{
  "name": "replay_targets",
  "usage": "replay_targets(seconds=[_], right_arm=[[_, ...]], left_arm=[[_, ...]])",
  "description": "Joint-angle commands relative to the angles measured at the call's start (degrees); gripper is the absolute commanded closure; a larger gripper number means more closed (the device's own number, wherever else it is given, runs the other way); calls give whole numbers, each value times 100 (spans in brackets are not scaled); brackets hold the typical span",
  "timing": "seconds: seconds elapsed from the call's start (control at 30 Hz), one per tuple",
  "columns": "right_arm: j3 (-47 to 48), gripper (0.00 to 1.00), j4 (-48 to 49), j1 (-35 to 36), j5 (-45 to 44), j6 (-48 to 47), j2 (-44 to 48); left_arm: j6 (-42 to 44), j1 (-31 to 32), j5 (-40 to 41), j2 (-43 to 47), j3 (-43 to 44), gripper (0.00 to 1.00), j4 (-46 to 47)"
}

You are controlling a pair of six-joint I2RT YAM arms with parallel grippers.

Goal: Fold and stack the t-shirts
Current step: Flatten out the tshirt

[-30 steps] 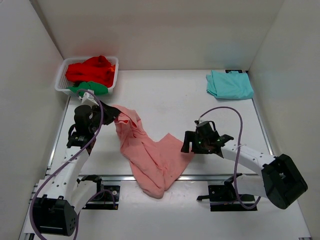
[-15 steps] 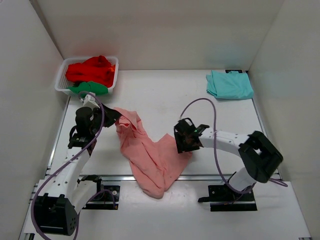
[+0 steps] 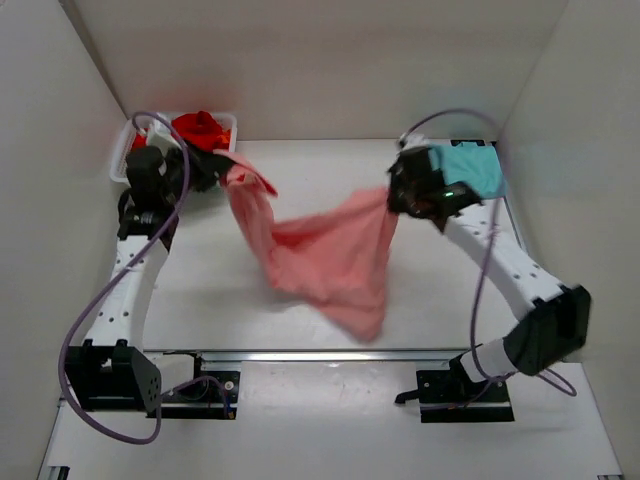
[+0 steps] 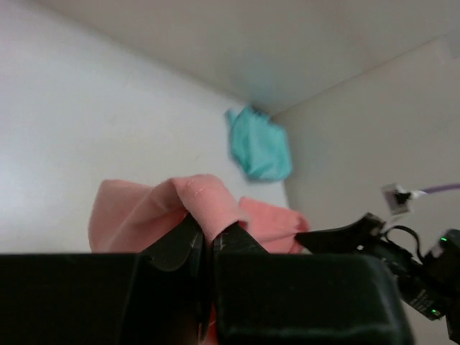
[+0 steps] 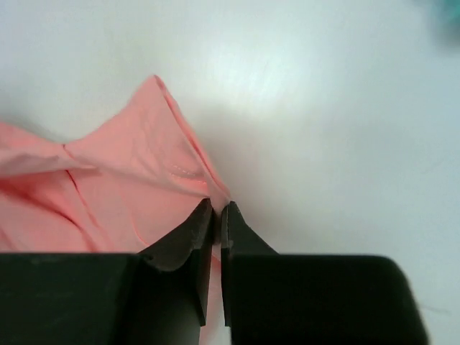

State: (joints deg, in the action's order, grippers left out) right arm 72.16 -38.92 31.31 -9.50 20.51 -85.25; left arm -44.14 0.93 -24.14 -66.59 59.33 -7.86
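Note:
A salmon-pink t-shirt (image 3: 325,255) hangs in the air between both arms, its lower part drooping toward the table. My left gripper (image 3: 218,166) is shut on one edge of it at the left, near the basket; the fold (image 4: 201,205) shows pinched between the left fingers. My right gripper (image 3: 392,195) is shut on the opposite edge (image 5: 208,188) at the right. A light teal t-shirt (image 3: 470,170) lies folded at the back right corner, partly behind the right arm. A red t-shirt (image 3: 200,128) sits in the basket.
A white mesh basket (image 3: 225,122) stands at the back left corner, partly hidden by the left arm. White walls close in the table on three sides. A metal rail (image 3: 300,353) runs along the near edge.
The right gripper has shut on the pink shirt's edge. Both arms have risen and swung toward the back, lifting the shirt off the table and spreading it between them.

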Motion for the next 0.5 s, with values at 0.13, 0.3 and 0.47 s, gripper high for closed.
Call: replay_targets(seconds=[0.13,0.3,0.47], right_arm=[[2581,100,684,-1004,-563,-1619,1617],[2611,100,596,-907,-361,-1673,2222],[2118,100,509,-1310,87,-1481,2925]], left_arm=[[-928,-84,-512,-539,2530,100,425],[-1097,-93,-566,-224,1971,100,636],[-1220,-321,-881,531,714,97,1102]])
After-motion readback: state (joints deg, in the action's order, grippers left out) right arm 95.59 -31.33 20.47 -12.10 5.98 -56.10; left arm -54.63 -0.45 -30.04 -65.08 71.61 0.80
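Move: Between the hands sags the pink t-shirt, a corner already pinched in each. Its middle lies roughly 14 cm left of the right hand, 7 cm nearer the base and 8 cm lower; from the left hand, about 17 cm right, 11 cm back and 22 cm down. The folded aqua shirt is some 21 cm ahead of the right hand, 26 cm right and 14 cm below. The basket of red shirts stands about 16 cm ahead of the left hand, 22 cm left and 23 cm down. Whipping the pink t-shirt upward, the right hand shoots up nearly 40 cm, briefly forward, then back, veering about 12 cm right and away from the left hand, while its fingers tip up almost 60 degrees. The left hand rises some 18 cm with it, tips up about 20 degrees, then sinks a few centimetres and eases back. Both keep their pinch. ##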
